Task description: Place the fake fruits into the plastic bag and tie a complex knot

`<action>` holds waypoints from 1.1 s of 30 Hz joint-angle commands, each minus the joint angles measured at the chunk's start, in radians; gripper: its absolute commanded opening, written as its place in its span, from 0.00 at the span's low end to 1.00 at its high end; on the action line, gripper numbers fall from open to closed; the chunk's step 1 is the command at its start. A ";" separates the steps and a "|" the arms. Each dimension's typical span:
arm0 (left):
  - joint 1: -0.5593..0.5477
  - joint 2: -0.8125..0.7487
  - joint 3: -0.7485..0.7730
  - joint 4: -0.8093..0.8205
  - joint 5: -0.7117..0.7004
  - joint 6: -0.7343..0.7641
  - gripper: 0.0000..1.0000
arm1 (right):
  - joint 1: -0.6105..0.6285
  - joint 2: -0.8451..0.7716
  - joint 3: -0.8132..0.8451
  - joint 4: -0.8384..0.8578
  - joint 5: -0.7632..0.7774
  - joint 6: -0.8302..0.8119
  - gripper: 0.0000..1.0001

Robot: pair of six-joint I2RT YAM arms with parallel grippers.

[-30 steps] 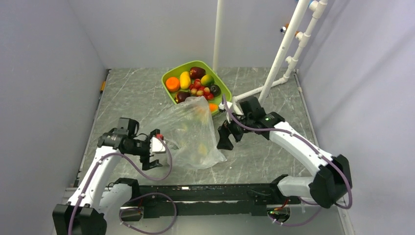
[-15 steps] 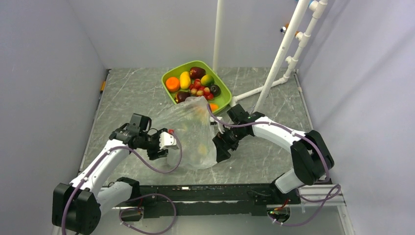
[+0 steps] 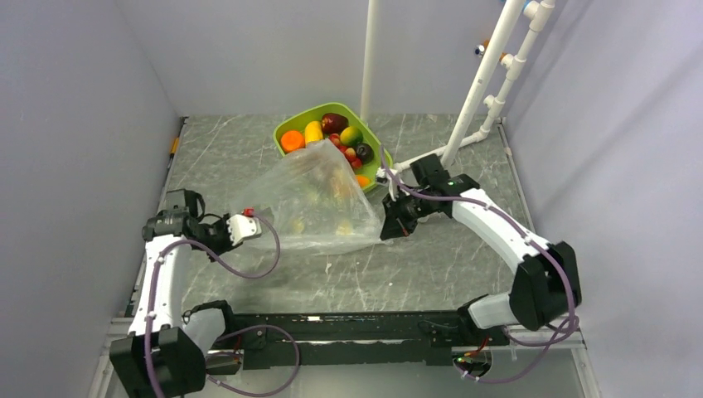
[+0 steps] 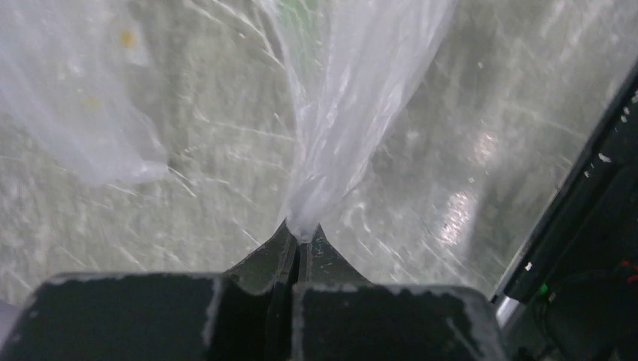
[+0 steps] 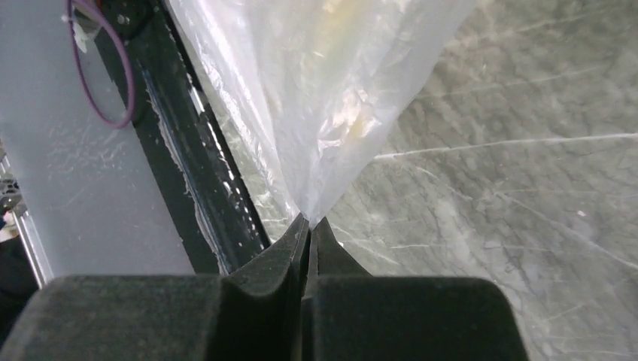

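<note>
The clear plastic bag (image 3: pixel 319 203) is stretched taut between my two grippers, just in front of the lime green tray (image 3: pixel 288 128). My left gripper (image 3: pixel 253 222) is shut on the bag's left corner, and the plastic (image 4: pixel 353 98) fans out from the pinched fingertips (image 4: pixel 301 233). My right gripper (image 3: pixel 387 225) is shut on the right corner, the film (image 5: pixel 323 90) rising from its tips (image 5: pixel 308 219). The fake fruits (image 3: pixel 332 137) lie in the tray: an orange, a yellow oblong, maroon ones and red berries. Faint yellowish shapes show through the bag. No knot is in view.
A white pipe frame (image 3: pixel 468 108) stands at the back right and a white pole (image 3: pixel 369 58) rises behind the tray. A black rail (image 3: pixel 332 325) runs along the near edge of the marbled table. Grey walls close in on both sides.
Both grippers went from open to shut on the bag's corners. The left arm drew back left while the right gripper ended near where it had been, pulling the slumped bag wide and taut.
</note>
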 commanded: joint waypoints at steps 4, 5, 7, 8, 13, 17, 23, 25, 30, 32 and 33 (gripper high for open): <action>0.143 -0.064 -0.093 -0.306 -0.093 0.572 0.00 | -0.036 -0.088 -0.011 0.022 0.132 0.037 0.00; 0.141 -0.088 -0.097 -0.353 -0.051 0.625 0.00 | -0.036 -0.087 -0.012 0.048 0.132 0.057 0.00; 0.117 -0.132 -0.109 -0.443 0.018 0.718 0.00 | -0.036 -0.072 -0.010 0.090 0.139 0.094 0.00; 0.087 -0.156 -0.116 -0.455 0.047 0.723 0.00 | -0.036 -0.063 -0.009 0.105 0.144 0.105 0.00; -0.138 -0.209 -0.064 -0.422 0.226 0.493 0.00 | -0.015 -0.019 -0.006 0.219 0.179 0.174 0.00; -0.345 -0.176 0.043 -0.296 0.350 0.164 0.00 | 0.045 0.054 0.081 0.298 0.220 0.203 0.00; -0.676 -0.086 0.212 -0.048 0.472 -0.283 0.00 | 0.172 0.206 0.242 0.355 0.339 0.206 0.00; -0.805 -0.069 0.269 0.048 0.466 -0.389 0.00 | 0.201 0.255 0.259 0.357 0.394 0.165 0.00; -0.914 -0.005 0.451 0.120 0.547 -0.542 0.00 | 0.207 0.344 0.243 0.377 0.456 0.077 0.00; -0.924 -0.005 0.486 0.174 0.571 -0.612 0.00 | 0.208 0.348 0.235 0.399 0.433 0.064 0.00; -0.926 -0.012 0.487 0.231 0.574 -0.674 0.00 | 0.207 0.347 0.243 0.410 0.397 0.063 0.00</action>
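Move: The plastic bag is stretched between both shut grippers, its middle about 20 cm to the right of the left hand and 9 cm ahead, slightly below, and from the right hand some 20 cm left and 9 cm ahead. Beyond it sits the fruit tray, roughly 27 cm ahead and 15 cm left of the right hand and 10 cm lower; the mango in its near end lies about 20 cm ahead and 7 cm left of that hand. The bag's left corner, still pinched, is drawn back about 10 cm with a small dip, then swung right and lifted as the left hand crosses in front, some 20 cm each way, turning about 50 degrees clockwise and rolling its left side down. The right hand keeps its corner and carries it forward and left towards the tray's near edge, about 10 cm each way, sinking a little at the end. ##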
